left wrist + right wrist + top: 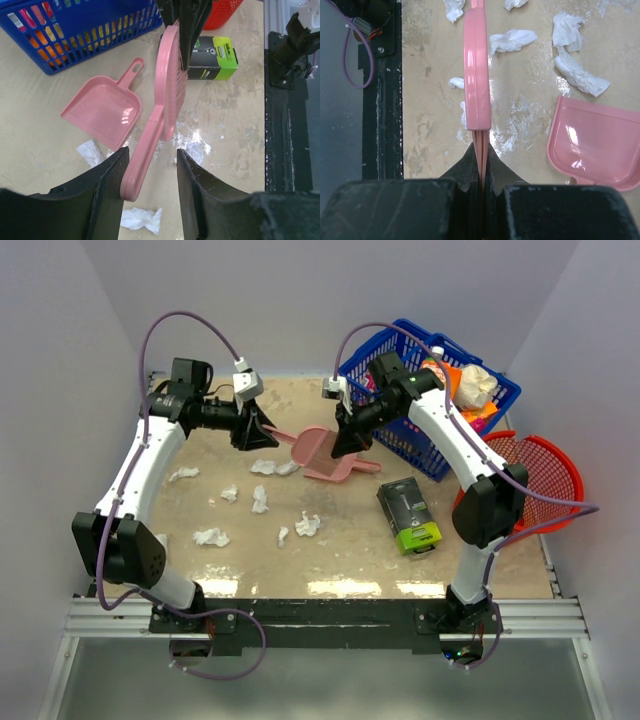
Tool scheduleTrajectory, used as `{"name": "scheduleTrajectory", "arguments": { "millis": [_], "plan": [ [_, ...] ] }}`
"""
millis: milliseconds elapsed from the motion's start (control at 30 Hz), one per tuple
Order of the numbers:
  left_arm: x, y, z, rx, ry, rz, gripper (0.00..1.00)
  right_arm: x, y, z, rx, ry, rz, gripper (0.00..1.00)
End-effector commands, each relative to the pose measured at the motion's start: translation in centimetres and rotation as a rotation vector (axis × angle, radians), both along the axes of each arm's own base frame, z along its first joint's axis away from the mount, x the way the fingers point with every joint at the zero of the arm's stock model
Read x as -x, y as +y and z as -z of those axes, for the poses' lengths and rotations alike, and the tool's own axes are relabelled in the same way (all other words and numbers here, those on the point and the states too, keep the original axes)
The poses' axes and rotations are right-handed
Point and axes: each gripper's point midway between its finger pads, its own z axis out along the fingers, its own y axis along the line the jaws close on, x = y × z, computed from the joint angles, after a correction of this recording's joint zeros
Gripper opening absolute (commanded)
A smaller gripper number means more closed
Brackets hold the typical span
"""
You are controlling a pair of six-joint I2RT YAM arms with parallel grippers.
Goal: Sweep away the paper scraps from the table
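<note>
Several white paper scraps (210, 537) lie over the left and middle of the beige table (340, 565); more scraps (512, 40) show under the brush. A pink brush (170, 75) hangs level above the table. My right gripper (482, 150) is shut on its bristle end. The brush handle (145, 155) reaches between the fingers of my left gripper (152, 170), which stands open; the handle rests against the left finger, with a gap to the right one. A pink dustpan (102, 111) lies flat on the table beside the brush.
A blue basket (440, 400) with goods stands at the back right, a red basket (535, 475) at the right edge. A green and black box (408, 515) lies right of centre. The black front rail (320, 615) bounds the near side.
</note>
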Motion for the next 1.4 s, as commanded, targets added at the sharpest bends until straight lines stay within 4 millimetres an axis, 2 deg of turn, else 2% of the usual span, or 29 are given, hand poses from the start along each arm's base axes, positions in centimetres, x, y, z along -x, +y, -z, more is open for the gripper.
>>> {"name": "scheduleTrajectory", "arguments": {
  "millis": [0,467,700,900,1100,1133,1167,1233,1267,1300,1367],
  "plan": [
    [0.7,-1.0,-1.3,0.086,0.023,0.048,0.46,-0.1,0.8,-2.3,-0.060,-0.040,-0.014,0.00],
    [0.9,-1.9,-1.8,0.171,0.120,0.069,0.38,0.1,1.6,-3.2,-0.114,0.001,-0.011,0.00],
    [0.9,-2.2,-1.7,0.197,0.158,0.082,0.25,0.1,1.8,-3.2,-0.120,0.009,-0.010,0.00],
    [1.1,-2.4,-1.6,0.214,0.192,0.101,0.17,-0.1,1.9,-3.0,-0.116,0.017,-0.003,0.00],
    [1.3,-2.5,-1.6,0.227,0.211,0.117,0.17,-0.2,2.0,-2.6,-0.112,0.027,0.004,0.00],
    [1.4,-2.5,-1.6,0.229,0.214,0.119,0.16,-0.2,2.0,-2.5,-0.108,0.031,0.005,0.00],
    [1.4,-2.5,-1.5,0.230,0.216,0.120,0.08,-0.2,2.1,-2.4,-0.107,0.030,0.007,0.00],
    [1.6,-2.5,-1.4,0.228,0.222,0.121,0.00,-0.3,2.0,-2.0,-0.093,0.042,0.020,0.00],
    [1.7,-2.5,-1.3,0.226,0.224,0.121,0.00,-0.6,2.0,-1.8,-0.088,0.039,0.031,0.02],
    [1.6,-2.4,-1.1,0.215,0.215,0.113,0.00,-0.7,2.0,-1.7,-0.083,0.047,0.040,0.19],
    [1.6,-2.1,-0.6,0.191,0.227,0.089,0.00,-1.4,1.5,-1.5,-0.048,0.023,0.082,0.35]
  ]
}}
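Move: The pink brush hangs between the grippers, its bristles pinched in the right. Its handle's middle lies about 3 cm right of the left hand, straight ahead 0 and a centimetre lower; from the right hand it is some 9 cm left, 1 cm ahead and 3 cm up. On the table, 23 cm below the left hand, the dustpan lies 5 cm ahead and 14 right, a pair of paper scraps 3 cm ahead and 0 sideways. The left fingers, half open around the handle's end, close until they pinch the brush handle, as the hand eases about 2 cm right along it and 1 cm up, fingertips tilting up while the wrist rolls, some 15 degrees in all. The right keeps its grip on the bristles, drifting about 1 cm left and up, then starts opening at the very end, once the left has closed. ##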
